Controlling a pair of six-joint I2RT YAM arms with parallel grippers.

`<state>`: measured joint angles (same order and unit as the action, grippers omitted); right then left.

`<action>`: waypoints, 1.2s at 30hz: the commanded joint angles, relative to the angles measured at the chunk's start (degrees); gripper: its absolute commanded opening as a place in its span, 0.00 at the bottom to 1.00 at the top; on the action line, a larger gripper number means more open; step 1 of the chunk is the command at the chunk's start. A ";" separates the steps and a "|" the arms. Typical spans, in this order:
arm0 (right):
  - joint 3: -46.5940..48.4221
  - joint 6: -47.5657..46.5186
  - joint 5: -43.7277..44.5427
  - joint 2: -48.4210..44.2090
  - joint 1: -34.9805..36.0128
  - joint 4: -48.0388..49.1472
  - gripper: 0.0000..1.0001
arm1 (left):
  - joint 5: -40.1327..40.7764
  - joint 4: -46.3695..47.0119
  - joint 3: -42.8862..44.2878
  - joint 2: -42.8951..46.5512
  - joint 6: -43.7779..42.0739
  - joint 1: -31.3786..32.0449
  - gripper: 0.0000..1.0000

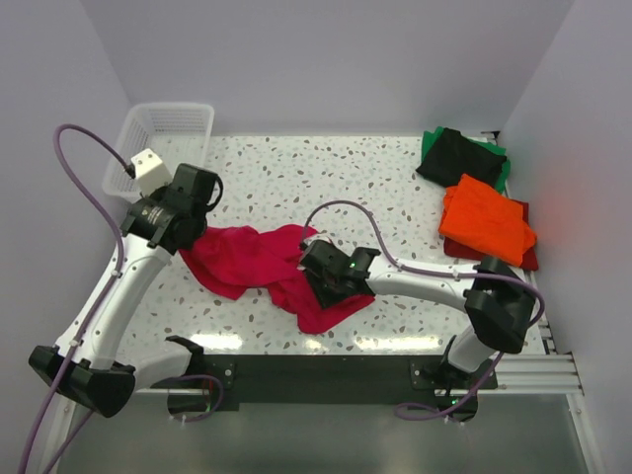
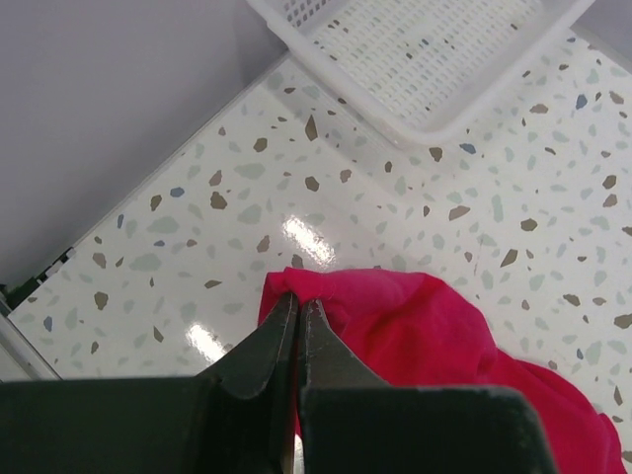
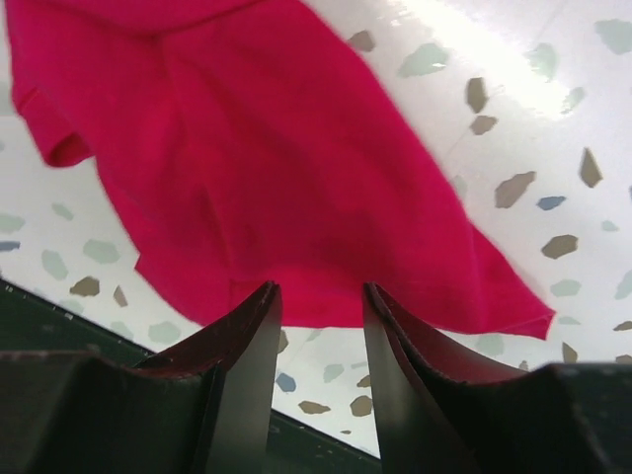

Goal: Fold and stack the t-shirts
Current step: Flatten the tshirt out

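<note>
A crimson-pink t-shirt (image 1: 252,259) lies crumpled on the speckled table between the two arms. My left gripper (image 1: 191,240) holds its left end, and in the left wrist view the left gripper (image 2: 299,301) is shut on a bunched fold of the crimson-pink t-shirt (image 2: 434,326). My right gripper (image 1: 331,279) sits low over the shirt's right part. Seen from the right wrist, the right gripper (image 3: 321,291) stands open, its tips at the hem of the crimson-pink t-shirt (image 3: 267,168), bare table showing in the gap. At the far right an orange t-shirt (image 1: 486,219) lies on a dark red one (image 1: 528,259).
A black t-shirt (image 1: 452,156) rests on a green one (image 1: 504,166) at the back right corner. A white mesh basket (image 1: 168,133) stands at the back left, its rim (image 2: 434,123) close ahead of the left gripper. Walls close in both sides; a dark rail (image 1: 316,370) runs along the near edge.
</note>
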<state>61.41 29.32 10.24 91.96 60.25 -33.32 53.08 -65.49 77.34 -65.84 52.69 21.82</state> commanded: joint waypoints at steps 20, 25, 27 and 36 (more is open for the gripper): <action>-4.63 17.17 14.81 -4.60 -4.70 -9.83 0.43 | -5.09 8.19 -3.43 -1.74 -4.70 -0.82 0.00; -7.78 18.05 12.35 -6.00 -8.30 -8.34 0.41 | -5.44 8.63 -3.34 -1.48 -5.66 -1.17 0.00; -8.84 18.23 11.56 -7.23 -9.27 -7.81 0.40 | -5.44 8.80 -3.42 -1.48 -5.93 -1.34 0.00; -10.34 17.09 9.46 -6.63 -10.41 -5.97 0.38 | -6.15 9.68 -3.78 -1.66 -6.81 -2.14 0.00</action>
<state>51.51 46.06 21.21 85.97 49.84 -41.34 46.52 -59.02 74.13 -67.72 46.89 20.36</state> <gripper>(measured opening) 0.396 0.021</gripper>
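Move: The shirt's right corner lies about 11 cm to the right hand's right, 3 cm ahead and 3 cm below; the far sleeve is roughly 15 cm ahead and 2 cm left, the near hem 8 cm back and 3 cm left. The left hand still holds the shirt's left end up, with the lying part some 27 cm to its right, level fore-and-aft, 25 cm below; the basket is about 28 cm ahead, 5 cm left and 22 cm below. Right hand edges back-left, then sweeps about 12 cm right to the right corner, turning clockwise; gripping left hand sinks. ##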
